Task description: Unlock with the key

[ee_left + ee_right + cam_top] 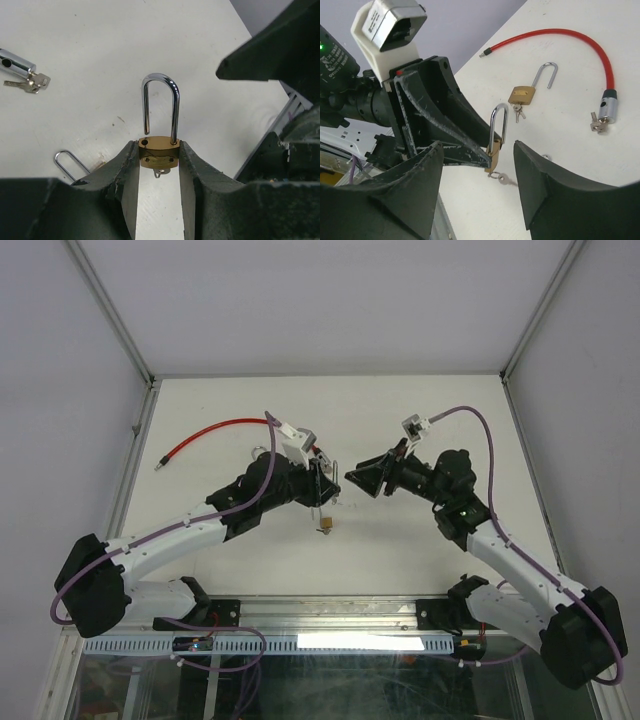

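Note:
My left gripper is shut on a small brass padlock, one finger on each side of its body, holding it above the table. The steel shackle points away from the wrist, and one leg stands out of its hole. A key hangs from the bottom of the lock. In the right wrist view the same padlock and key sit between and beyond my right gripper, which is open and touches neither. In the top view both grippers meet mid-table, left and right.
A second brass padlock with an open shackle and keys lies on the table behind. A red cable lock with a chrome head and keys lies at the far left, its cable curving across the table. White walls enclose the table.

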Controlling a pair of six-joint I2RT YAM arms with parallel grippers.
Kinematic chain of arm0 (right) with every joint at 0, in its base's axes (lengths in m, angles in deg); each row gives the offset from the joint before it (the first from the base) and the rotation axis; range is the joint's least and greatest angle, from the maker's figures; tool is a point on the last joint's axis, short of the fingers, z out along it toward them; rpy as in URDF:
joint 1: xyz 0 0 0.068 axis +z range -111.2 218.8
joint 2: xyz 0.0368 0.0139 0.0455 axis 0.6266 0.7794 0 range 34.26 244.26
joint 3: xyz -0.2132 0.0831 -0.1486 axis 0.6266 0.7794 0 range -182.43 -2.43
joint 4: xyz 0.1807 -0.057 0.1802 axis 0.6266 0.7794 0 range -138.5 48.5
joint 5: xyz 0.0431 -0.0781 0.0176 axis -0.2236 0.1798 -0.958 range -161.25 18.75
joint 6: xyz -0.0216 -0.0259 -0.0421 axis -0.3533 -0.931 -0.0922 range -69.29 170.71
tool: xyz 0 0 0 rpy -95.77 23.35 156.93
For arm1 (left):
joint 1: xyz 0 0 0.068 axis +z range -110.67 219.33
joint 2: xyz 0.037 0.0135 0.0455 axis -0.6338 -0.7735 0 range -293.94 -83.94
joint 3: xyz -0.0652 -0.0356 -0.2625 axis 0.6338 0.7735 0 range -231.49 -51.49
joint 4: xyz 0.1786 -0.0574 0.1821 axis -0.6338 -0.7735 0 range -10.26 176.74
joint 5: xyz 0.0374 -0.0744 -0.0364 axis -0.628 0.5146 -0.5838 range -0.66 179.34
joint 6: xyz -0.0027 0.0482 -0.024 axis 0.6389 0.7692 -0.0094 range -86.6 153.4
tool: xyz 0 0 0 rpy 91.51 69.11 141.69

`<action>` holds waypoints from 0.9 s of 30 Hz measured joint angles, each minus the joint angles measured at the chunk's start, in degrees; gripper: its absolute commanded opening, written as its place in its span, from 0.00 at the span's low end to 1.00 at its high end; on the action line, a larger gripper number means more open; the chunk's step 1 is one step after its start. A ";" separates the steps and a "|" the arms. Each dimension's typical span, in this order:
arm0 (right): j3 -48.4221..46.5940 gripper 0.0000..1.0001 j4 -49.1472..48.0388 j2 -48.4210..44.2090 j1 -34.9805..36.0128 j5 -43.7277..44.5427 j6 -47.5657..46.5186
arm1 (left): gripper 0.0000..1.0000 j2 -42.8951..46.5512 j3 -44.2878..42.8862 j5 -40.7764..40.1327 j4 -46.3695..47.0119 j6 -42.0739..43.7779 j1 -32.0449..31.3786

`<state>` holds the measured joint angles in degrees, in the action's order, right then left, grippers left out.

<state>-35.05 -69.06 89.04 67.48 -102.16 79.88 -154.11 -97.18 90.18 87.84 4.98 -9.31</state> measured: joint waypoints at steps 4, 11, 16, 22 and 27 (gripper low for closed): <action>-3.28 0.63 1.53 2.97 0.02 -0.26 -0.81 | 0.04 -0.09 -0.61 2.95 -1.20 3.78 -0.13; -5.44 0.58 1.60 10.54 0.96 -0.68 -0.17 | 0.04 -2.08 -2.12 5.42 -1.81 6.49 -1.01; -5.46 0.30 0.98 13.53 1.99 -1.84 0.94 | 0.07 -2.73 -2.49 5.70 -2.14 6.93 -1.31; -5.33 0.00 -0.31 14.14 2.16 -3.48 2.23 | 0.38 -2.73 -2.51 5.31 -2.10 6.75 -1.31; -3.54 0.00 -0.96 12.55 2.05 -3.80 2.27 | 0.86 -2.69 -2.25 5.14 -1.42 5.49 -1.31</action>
<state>-38.59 -70.02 101.59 69.54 -105.97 82.16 -156.80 -99.43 95.32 86.42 10.46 -10.63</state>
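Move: The left fingers hold the padlock by its brass body, its open shackle standing about 3 cm above that hand; from the empty, open right hand the shackle lies some 5 cm left, 2 cm ahead and 3 cm lower. On the table, the small padlock lies about 7 cm left, 1 cm ahead and 22 cm below the right hand, and the cable lock's barrel about 8 cm left, 18 cm ahead. The right hand brings its open fingers down about 4 cm and left about 3 cm onto the upright shackle, swinging forward some 2 cm on the way before easing back and tipping down about 10 degrees, then pinches the shackle near its top. Meanwhile the left hand carries the padlock a couple of centimetres right and back towards it, turning clockwise just under 10 degrees, then stays and at the very end opens its fingers, letting go of the brass body. ##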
